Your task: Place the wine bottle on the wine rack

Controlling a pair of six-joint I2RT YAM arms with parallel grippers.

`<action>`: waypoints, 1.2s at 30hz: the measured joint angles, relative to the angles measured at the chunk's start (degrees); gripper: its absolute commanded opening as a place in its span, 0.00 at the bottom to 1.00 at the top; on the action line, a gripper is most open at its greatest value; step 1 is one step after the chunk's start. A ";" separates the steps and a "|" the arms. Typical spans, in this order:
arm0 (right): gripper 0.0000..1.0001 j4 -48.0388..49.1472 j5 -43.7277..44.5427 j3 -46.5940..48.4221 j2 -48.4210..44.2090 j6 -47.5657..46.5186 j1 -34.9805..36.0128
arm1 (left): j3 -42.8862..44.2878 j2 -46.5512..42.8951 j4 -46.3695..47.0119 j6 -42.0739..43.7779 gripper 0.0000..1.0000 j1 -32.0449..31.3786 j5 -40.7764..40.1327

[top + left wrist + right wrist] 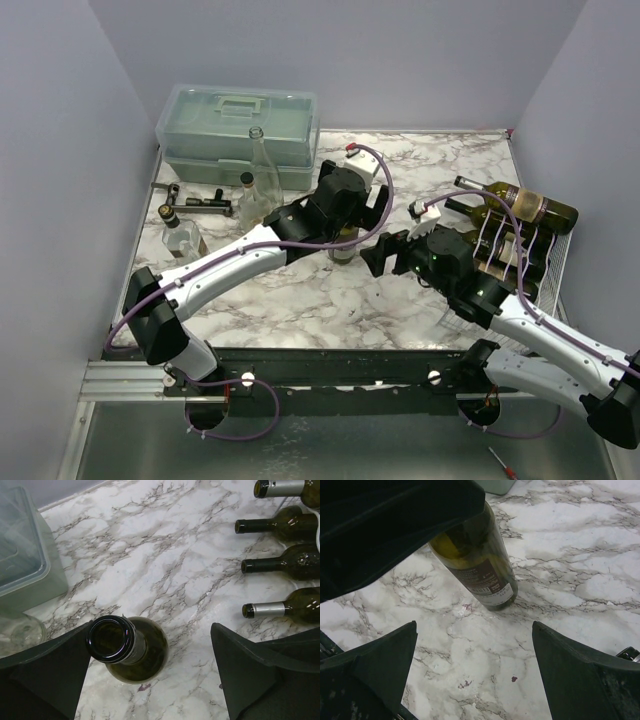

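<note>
A dark green wine bottle (344, 250) stands upright on the marble table, in the middle. In the left wrist view I look down on its open mouth (111, 639), which sits right against the left finger (55, 670). My left gripper (151, 628) hangs over it, jaws wide open, not gripping. My right gripper (474, 624) is open and empty just right of the bottle (480, 565), whose label faces it. The white wire wine rack (545, 265) stands at the right edge, holding several dark bottles (285, 526) on their sides.
A translucent grey-green toolbox (238, 130) stands at the back left. In front of it are a tall clear glass bottle (262, 170), a squat clear bottle (183, 238) and black tools (195, 200). The left arm's wrist (385, 525) looms over the bottle in the right wrist view.
</note>
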 measured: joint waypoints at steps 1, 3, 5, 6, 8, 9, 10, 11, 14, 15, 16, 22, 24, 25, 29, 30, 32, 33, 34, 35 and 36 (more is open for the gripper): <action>1.00 0.02 -0.02 0.00 0.00 -0.04 -0.02 | 0.59 -0.13 -0.46 -0.22 0.99 0.00 0.37; 1.00 0.00 -0.17 0.02 0.00 -0.35 0.00 | 1.16 -0.83 -1.11 -0.50 0.99 0.00 0.94; 1.00 -0.02 -0.28 0.15 0.00 -0.61 0.00 | 1.64 -1.95 -1.97 -0.81 0.99 0.02 1.60; 1.00 0.00 -0.33 0.22 0.00 -0.74 0.00 | 1.79 -2.49 -2.16 -0.90 0.99 0.00 1.81; 1.00 -0.11 -0.55 0.76 0.11 -1.14 0.00 | 2.03 -4.28 -2.56 -1.09 0.99 0.02 2.62; 1.00 -0.07 -0.74 1.22 0.24 -1.46 0.00 | 2.23 -5.68 -2.69 -1.14 0.99 0.02 3.15; 1.00 -0.07 -0.98 1.77 0.42 -1.66 0.00 | 2.56 -6.69 -2.82 -1.18 0.99 0.02 3.48; 1.00 0.09 -1.31 2.38 0.66 -1.97 0.00 | 2.80 -7.52 -2.82 -1.18 0.99 0.02 3.76; 1.00 0.20 -2.14 3.91 1.68 -2.86 0.00 | 3.43 -11.47 -2.84 -1.25 0.99 0.02 4.63; 1.00 0.33 -2.58 4.44 2.23 -3.26 -0.02 | 3.54 -12.35 -2.80 -1.25 0.99 0.07 4.68; 1.00 0.37 -3.02 4.96 2.84 -3.61 0.00 | 3.58 -13.57 -2.78 -1.22 0.99 0.13 4.68; 1.00 0.55 -6.14 8.85 6.78 -6.56 0.00 | 3.54 -20.57 -2.73 -0.39 0.99 0.63 2.45; 1.00 0.55 -6.75 10.43 8.13 -7.56 0.00 | 2.84 -22.82 -2.03 0.24 0.99 0.87 0.31; 1.00 0.55 -6.91 11.23 8.83 -8.02 0.00 | 2.38 -23.54 -1.60 0.48 0.99 0.98 -0.57; 1.00 1.09 -6.97 13.25 10.91 -9.03 0.00 | -0.79 -26.84 0.66 2.34 0.99 1.38 -5.14; 1.00 1.53 -6.97 13.29 11.26 -9.09 0.00 | -1.49 -27.26 1.16 2.62 0.99 1.44 -5.68; 1.00 2.23 -6.99 13.29 12.09 -9.29 0.00 | -4.24 -28.81 2.80 3.32 0.99 1.88 -6.86; 1.00 2.64 -6.97 13.29 12.66 -9.33 0.00 | -5.11 -29.27 3.08 3.58 0.99 2.03 -7.13; 1.00 3.26 -6.95 13.40 13.62 -9.40 0.00 | -5.90 -29.81 3.48 3.96 0.99 2.14 -7.58; 1.00 3.69 -6.82 13.51 14.43 -9.42 0.00 | -6.45 -30.16 4.09 4.33 0.99 2.19 -8.07; 1.00 4.50 -6.60 13.57 15.50 -9.40 0.00 | -6.80 -30.40 4.52 4.52 0.99 2.34 -8.33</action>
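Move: From the right gripper, the standing wine bottle's middle lies about 8 cm ahead, 9 cm to the left and some 8 cm lower. From the same gripper, the short clear bottle is roughly 15 cm ahead and 29 cm left, the wine rack about 30 cm right and level. The open left gripper is still right over the wine bottle, whose middle is some 15 cm below and 1 cm left; the short clear bottle is about 7 cm ahead and 21 cm left of that gripper. Clear the left gripper off the wine bottle's neck: lift it about 17 cm, soon swinging it 14 cm left and 5 cm back, fingers still wide open and tilting upward. After a brief hold, bring the open right gripper left, forward and up towards the bottle, some 7 cm in all, turning about 10 degrees counter-clockwise and sinking slightly at the end; don't close yet. ##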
